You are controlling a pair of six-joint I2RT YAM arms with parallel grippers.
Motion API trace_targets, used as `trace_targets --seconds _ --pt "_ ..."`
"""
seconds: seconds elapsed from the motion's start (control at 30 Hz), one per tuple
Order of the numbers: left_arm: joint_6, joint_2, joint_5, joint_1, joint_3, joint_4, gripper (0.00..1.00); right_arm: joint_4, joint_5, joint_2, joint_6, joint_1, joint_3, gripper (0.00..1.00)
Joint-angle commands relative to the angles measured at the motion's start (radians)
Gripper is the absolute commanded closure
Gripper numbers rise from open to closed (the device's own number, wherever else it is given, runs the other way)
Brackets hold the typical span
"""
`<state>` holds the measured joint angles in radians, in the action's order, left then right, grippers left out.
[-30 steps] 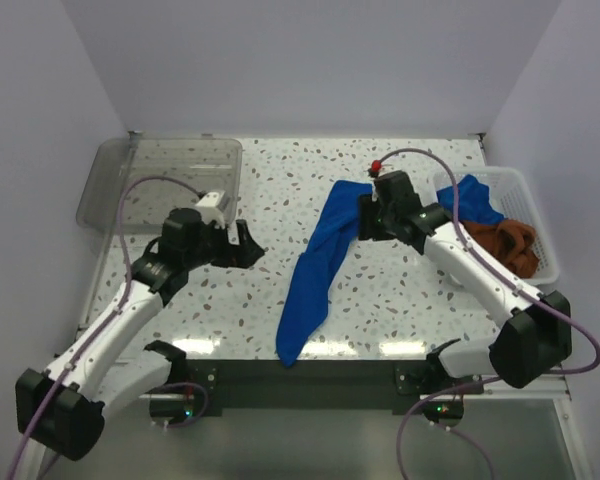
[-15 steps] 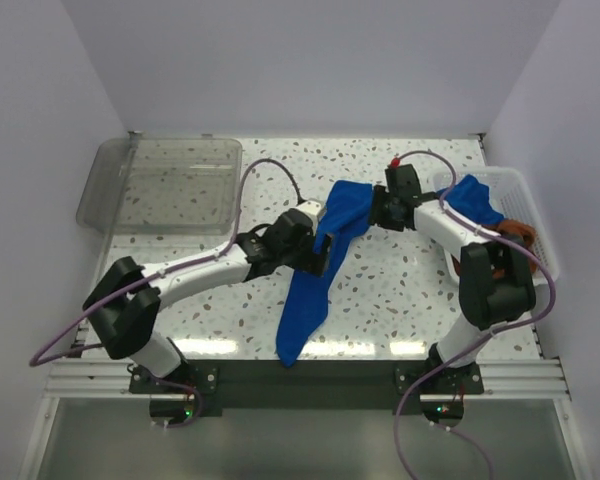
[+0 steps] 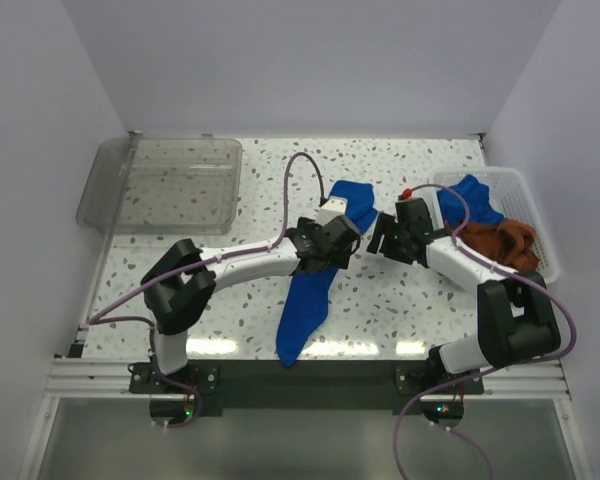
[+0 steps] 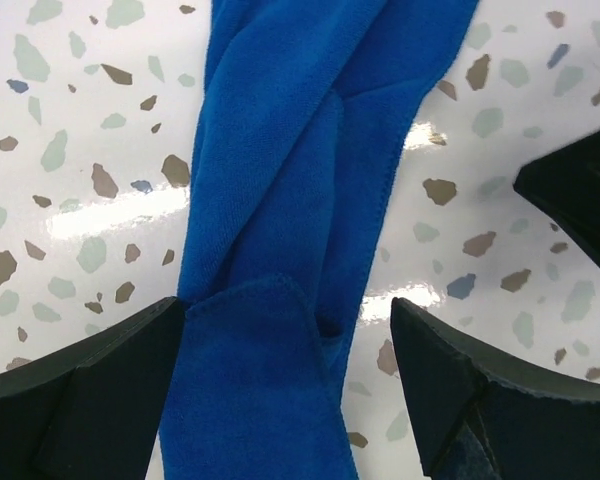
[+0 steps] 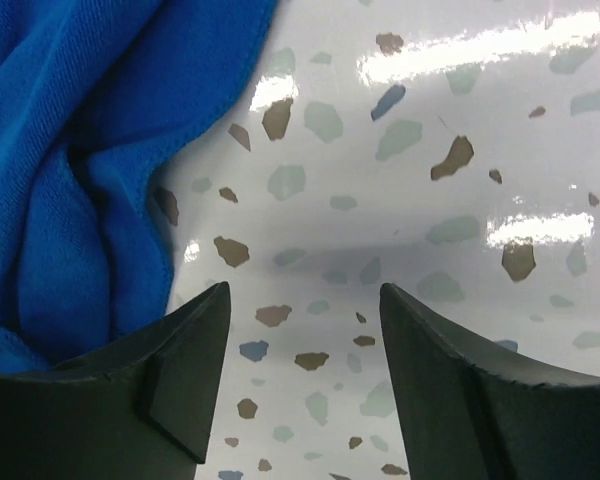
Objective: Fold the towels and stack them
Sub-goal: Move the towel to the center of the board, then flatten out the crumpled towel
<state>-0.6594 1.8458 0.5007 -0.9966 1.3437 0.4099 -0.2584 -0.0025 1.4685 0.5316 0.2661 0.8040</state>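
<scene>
A long, bunched royal-blue towel (image 3: 310, 285) lies on the speckled table, running from the back part down to the near edge. My left gripper (image 3: 340, 246) hovers low over its upper part. In the left wrist view the towel (image 4: 280, 200) runs between the wide-open fingers (image 4: 90, 390), and the jaws straddle it without pinching. My right gripper (image 3: 385, 238) sits just right of the towel, open over bare table (image 5: 380, 150), with the towel (image 5: 70, 150) beside its left finger. Another blue towel (image 3: 472, 198) and a rust-brown towel (image 3: 505, 245) lie in the basket.
A white mesh basket (image 3: 540, 225) stands at the right edge. A clear plastic tray (image 3: 165, 185) sits at the back left. The two grippers are very close together mid-table; the right gripper's tip (image 4: 580, 200) shows in the left wrist view.
The left arm swung from the left side across to the blue towel. The right gripper opened, came off the towel's top and moved nearer; the towel's top now lies on the table.
</scene>
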Motion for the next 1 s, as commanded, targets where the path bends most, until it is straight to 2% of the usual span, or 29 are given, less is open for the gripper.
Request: trace_targets --seconds 0.0,0.03,0.17,0.43,0.63,0.77,0.8,0.9,0.97 --pt "-0.091 0.058 0.133 -0.005 0.072 0.113 0.11 0.054 -0.011 -0.066 0.031 -0.002 -0.041 0.3" --pt "-0.097 0.067 0.143 -0.008 0.087 0.122 0.12 0.054 -0.011 -0.08 0.033 -0.002 -0.049 0.21" --pt "-0.141 0.098 0.171 -0.01 0.104 0.17 0.18 0.065 -0.031 -0.1 0.031 -0.002 -0.087 0.12" --pt "-0.175 0.109 0.183 -0.008 0.104 0.193 0.41 0.1 -0.083 -0.117 0.025 -0.002 -0.134 0.1" --pt "-0.21 0.021 0.191 -0.01 0.048 0.239 0.62 0.107 -0.129 -0.148 0.005 0.001 -0.14 0.1" --pt "-0.223 -0.045 0.17 -0.01 -0.011 0.228 0.82 0.108 -0.149 -0.154 -0.013 0.019 -0.138 0.1" --pt "-0.229 -0.06 0.168 -0.008 -0.024 0.233 0.89 0.111 -0.155 -0.152 -0.019 0.03 -0.137 0.1" --pt "-0.24 -0.091 0.183 -0.007 -0.044 0.256 1.0 0.123 -0.178 -0.143 -0.033 0.073 -0.123 0.11" --pt "-0.241 -0.126 0.194 -0.004 -0.057 0.27 1.0 0.136 -0.175 -0.128 -0.036 0.129 -0.103 0.12"
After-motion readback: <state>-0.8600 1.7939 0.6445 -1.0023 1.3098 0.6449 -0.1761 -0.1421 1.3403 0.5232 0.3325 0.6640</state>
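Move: The spot the left hand goes for, the blue towel's left edge at its middle fold, lies about 3 cm to its left, level fore and aft, some 5 cm below. From there the towel's far end is roughly 15 cm ahead and 7 cm right, its near end about 19 cm back and 6 cm left. From the right hand that left edge is about 13 cm left and 2 cm back; the towel's right edge is roughly 6 cm left, level fore and aft, and 3 cm below. Down and to its left, the left hand sinks some 3.5 cm onto the blue towel while turning about 10 degrees counter-clockwise, closes its wide-open fingers and pinches the left edge at the fold, then draws it left, slightly back and up about 3 cm. The right hand, empty, opens wide while drawing back about 3.5 cm, then swings nearly 4 cm left towards the towel's right edge. ##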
